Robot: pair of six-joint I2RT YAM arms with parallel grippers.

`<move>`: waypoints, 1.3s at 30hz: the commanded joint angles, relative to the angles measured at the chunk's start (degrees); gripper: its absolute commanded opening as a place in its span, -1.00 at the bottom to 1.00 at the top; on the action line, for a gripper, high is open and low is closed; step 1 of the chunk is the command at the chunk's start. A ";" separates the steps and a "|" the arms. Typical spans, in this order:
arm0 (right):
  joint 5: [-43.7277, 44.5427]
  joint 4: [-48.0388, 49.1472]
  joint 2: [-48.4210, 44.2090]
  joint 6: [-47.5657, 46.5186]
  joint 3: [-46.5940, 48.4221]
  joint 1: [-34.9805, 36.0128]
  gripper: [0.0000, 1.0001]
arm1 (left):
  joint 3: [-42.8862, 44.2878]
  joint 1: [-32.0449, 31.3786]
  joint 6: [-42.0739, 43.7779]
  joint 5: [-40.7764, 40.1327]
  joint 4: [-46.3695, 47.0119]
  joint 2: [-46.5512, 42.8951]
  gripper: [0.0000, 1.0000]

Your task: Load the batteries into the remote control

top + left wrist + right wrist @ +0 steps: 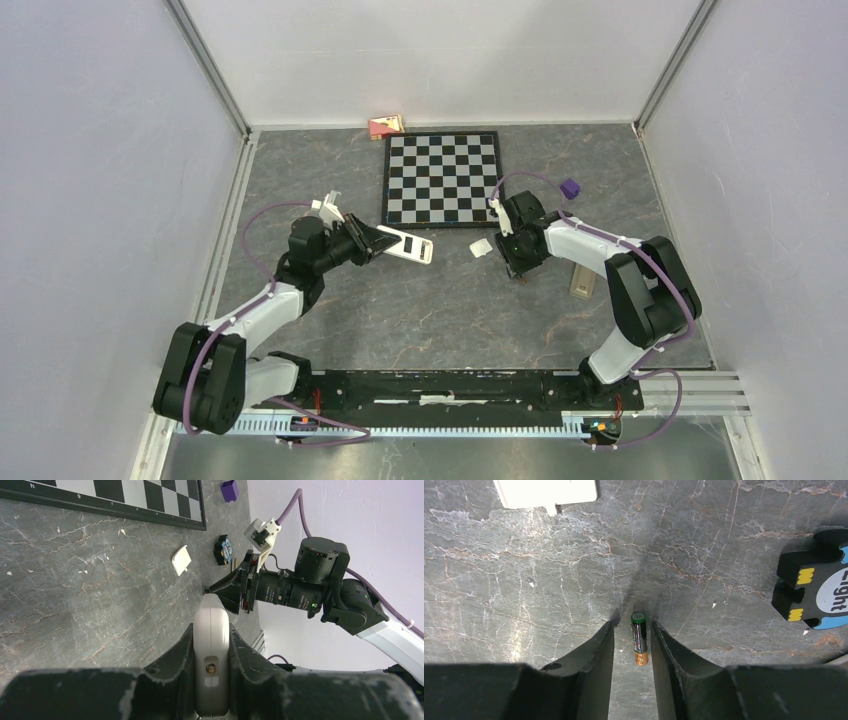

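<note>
My left gripper (211, 630) is shut on a white remote control (211, 645), clamped edge-on between both fingers and held above the table. In the top view the remote (408, 247) sticks out to the right of the left gripper (375, 242). A slim black battery (639, 637) with a green rim and a copper end lies on the grey table between the fingers of my right gripper (632, 625). The jaws stand open, with a gap on the battery's left, while its right side is close to the right finger. The right gripper (518, 268) points down at the table.
A white battery cover (545, 491) lies just beyond the right gripper. A black and blue puzzle-shaped piece (819, 600) sits to its right. A chessboard (442, 178), a purple cube (570, 188), a wooden block (581, 280) and a pink box (386, 125) are also on the table.
</note>
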 commanded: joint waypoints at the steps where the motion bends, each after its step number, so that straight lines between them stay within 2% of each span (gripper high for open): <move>1: 1.14 -6.67 2.50 -0.80 -2.85 -0.17 -0.23 | 0.46 0.32 2.39 0.63 4.14 0.73 -0.96; 4: 1.31 -7.08 1.96 -0.69 -3.59 -0.21 -0.29 | 0.36 0.32 2.06 0.71 4.89 1.32 -0.96; 11: 1.43 -6.88 2.35 -0.50 -4.43 -0.20 -0.64 | 0.36 0.32 1.77 1.34 5.70 1.97 -0.96; 18: -0.64 -0.39 -0.60 2.72 -6.63 -0.02 -0.98 | -0.58 0.24 0.97 0.56 7.57 2.60 -0.96; 21: -7.04 5.47 -4.18 6.30 -8.79 0.47 -0.98 | -1.09 -0.33 -0.13 0.23 10.41 4.45 -0.96; 27: -12.52 9.57 -9.23 14.64 -10.20 2.02 -0.98 | -1.05 -2.67 -2.18 0.29 16.23 11.39 -0.96; 33: -22.62 19.04 -13.42 27.49 -11.20 4.11 -0.96 | -1.70 -4.18 -8.08 0.51 25.85 18.90 -0.96; 39: -23.50 32.91 -13.29 42.04 -11.44 6.71 -0.92 | -2.71 -5.35 -10.19 0.20 30.51 22.15 -0.96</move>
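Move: The loose battery lies on the table nearly between my right hand's open fingers, about 1 cm back, 1 cm right and 1 cm below. From that hand, the remote's battery slot, up in my left hand, is some 22 cm left, 2 cm ahead and 10 cm higher. On the table, the white cover is 9 cm left and 7 cm ahead, the owl toy 8 cm right and 9 cm ahead. From my left hand, the battery is roughly 32 cm right, 5 cm back and 13 cm down. With a small nudge back and to the right, my right fingers close on the battery; then I carry it about 11 cm left towards the remote, first drawing back 3 cm and then rising 5 cm, while the wrist rolls some 35 degrees so the fingertips swing leftward. Late on, my left hand, still gripping the remote, lowers it about 6 cm and brings it 3 cm right to meet the battery. ##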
